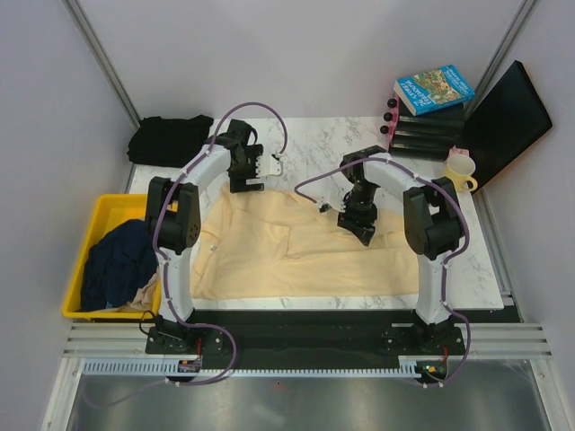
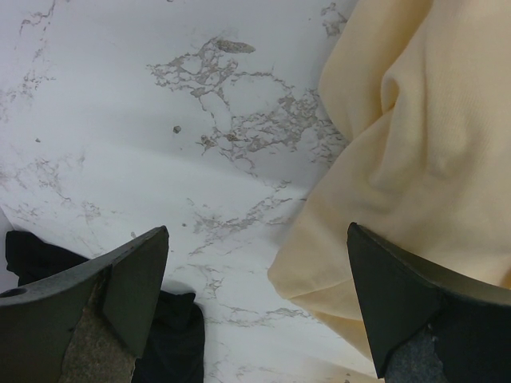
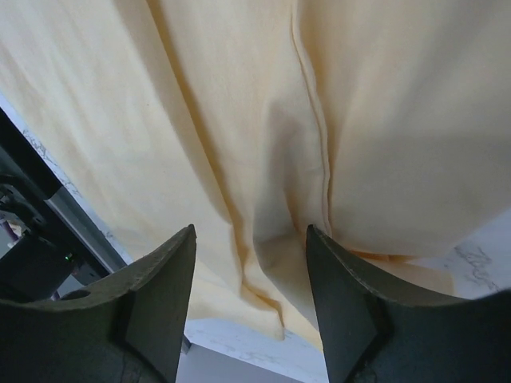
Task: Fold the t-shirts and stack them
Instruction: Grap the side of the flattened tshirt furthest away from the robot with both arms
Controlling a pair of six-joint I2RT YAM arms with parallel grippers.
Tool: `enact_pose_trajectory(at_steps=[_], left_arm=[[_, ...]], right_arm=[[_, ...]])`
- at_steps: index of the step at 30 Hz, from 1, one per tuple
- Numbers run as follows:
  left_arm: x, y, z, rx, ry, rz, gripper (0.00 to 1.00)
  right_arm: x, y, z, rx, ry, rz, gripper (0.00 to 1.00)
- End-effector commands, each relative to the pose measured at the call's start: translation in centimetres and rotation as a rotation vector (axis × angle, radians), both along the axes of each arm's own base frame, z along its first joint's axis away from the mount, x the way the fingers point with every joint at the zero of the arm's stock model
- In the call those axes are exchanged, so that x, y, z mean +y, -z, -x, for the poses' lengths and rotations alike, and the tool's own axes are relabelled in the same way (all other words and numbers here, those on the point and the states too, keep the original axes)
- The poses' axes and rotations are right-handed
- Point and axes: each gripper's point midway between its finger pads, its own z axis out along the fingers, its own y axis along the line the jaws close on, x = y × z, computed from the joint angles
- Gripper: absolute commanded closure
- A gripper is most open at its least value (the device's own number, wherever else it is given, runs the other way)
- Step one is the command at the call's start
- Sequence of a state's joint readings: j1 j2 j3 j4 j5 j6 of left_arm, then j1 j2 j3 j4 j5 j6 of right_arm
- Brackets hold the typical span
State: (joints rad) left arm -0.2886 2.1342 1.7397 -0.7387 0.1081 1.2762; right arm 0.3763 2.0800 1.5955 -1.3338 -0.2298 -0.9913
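Observation:
A large cream-yellow t-shirt [image 1: 296, 256] lies spread and rumpled across the marble table. Over its back right part my right gripper [image 1: 361, 232] points down, jaws open. In the right wrist view a raised fold of the cream t-shirt [image 3: 263, 199] runs between the fingertips of the right gripper [image 3: 250, 239], ungripped. My left gripper [image 1: 244, 186] hovers wide open at the shirt's back left edge, over bare marble. The left wrist view has cream cloth [image 2: 399, 159] beside the left gripper [image 2: 255, 263]. A black t-shirt [image 1: 171, 139] lies bunched at the back left corner. A dark navy t-shirt [image 1: 117, 260] sits in the bin.
A yellow bin [image 1: 79, 242] stands left of the table. At the back right are books [image 1: 434, 90] on black boxes [image 1: 427, 130], a yellow mug [image 1: 459, 171] and a leaning black panel [image 1: 508, 121]. Dark cloth [image 2: 172, 343] shows by the left finger.

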Motion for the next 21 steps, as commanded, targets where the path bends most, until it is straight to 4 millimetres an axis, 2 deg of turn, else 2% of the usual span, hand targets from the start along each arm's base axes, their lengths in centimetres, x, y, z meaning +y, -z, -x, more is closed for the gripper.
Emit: enact_pose_trajectory(at_steps=[1, 4, 5, 7, 8, 9, 11, 12, 15, 21], left_arm=[[-0.7, -0.4, -0.4, -0.008, 0.017, 0.026, 0.0], [-0.8, -0.5, -0.6, -0.012, 0.016, 0.033, 0.0], [-0.7, -0.4, -0.6, -0.013, 0.014, 0.031, 0.0], [-0.8, -0.3, -0.6, -0.011, 0.014, 0.038, 0.0], [-1.0, -0.2, -0.6, -0.01, 0.015, 0.04, 0.01], [-1.0, -0.2, -0.6, -0.011, 0.014, 0.041, 0.0], [-1.1, -0.2, -0.6, -0.008, 0.01, 0.05, 0.0], [-1.2, 0.0, -0.6, -0.004, 0.01, 0.053, 0.0], [-1.1, 0.1, -0.5, -0.003, 0.008, 0.052, 0.0], [-0.9, 0.1, -0.6, -0.006, -0.002, 0.055, 0.0]], right_arm=[[-0.3, -4.0, 0.3, -0.011, 0.015, 0.005, 0.35], [0.4, -5.4, -1.4, -0.08, 0.032, -0.017, 0.35], [0.7, -6.3, -2.6, -0.125, 0.039, -0.035, 0.35], [1.0, -6.9, -4.1, -0.158, 0.072, -0.05, 0.35], [1.0, -7.9, -6.0, -0.211, 0.109, -0.074, 0.36], [0.9, -7.3, -6.9, -0.201, 0.139, -0.08, 0.37], [0.4, -7.5, -8.7, -0.221, 0.196, -0.093, 0.38], [0.1, -6.4, -9.1, -0.201, 0.204, -0.081, 0.38], [-0.9, -4.6, -9.4, -0.173, 0.192, -0.04, 0.38], [-2.0, -2.3, -9.5, -0.125, 0.186, 0.002, 0.39]])
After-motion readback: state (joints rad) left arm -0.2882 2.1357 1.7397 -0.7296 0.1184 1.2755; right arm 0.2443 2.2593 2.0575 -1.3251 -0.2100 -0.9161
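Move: Right hand: the rumpled far edge of the t-shirt lies about 6 cm ahead, 2 cm to its right and some 3 cm below. The mug is roughly 18 cm ahead and 24 cm right, the black rack 31 cm ahead and 16 cm right. The left hand already waits open over the shirt's far left corner, which is about 3 cm back, 3 cm left and 4 cm below. The folded black shirt lies some 9 cm ahead and 20 cm left of the left hand. Lift the right gripper off the t-shirt and swing it forward about 13 cm, rising nearly 8 cm to pass over the far edge, then drop it some 5 cm towards the bare table beyond that edge. Keep the fingers open as they are, ending tipped some 15 degrees farther forward and turned about 10 degrees clockwise. Hold the left gripper still and open at its corner. ##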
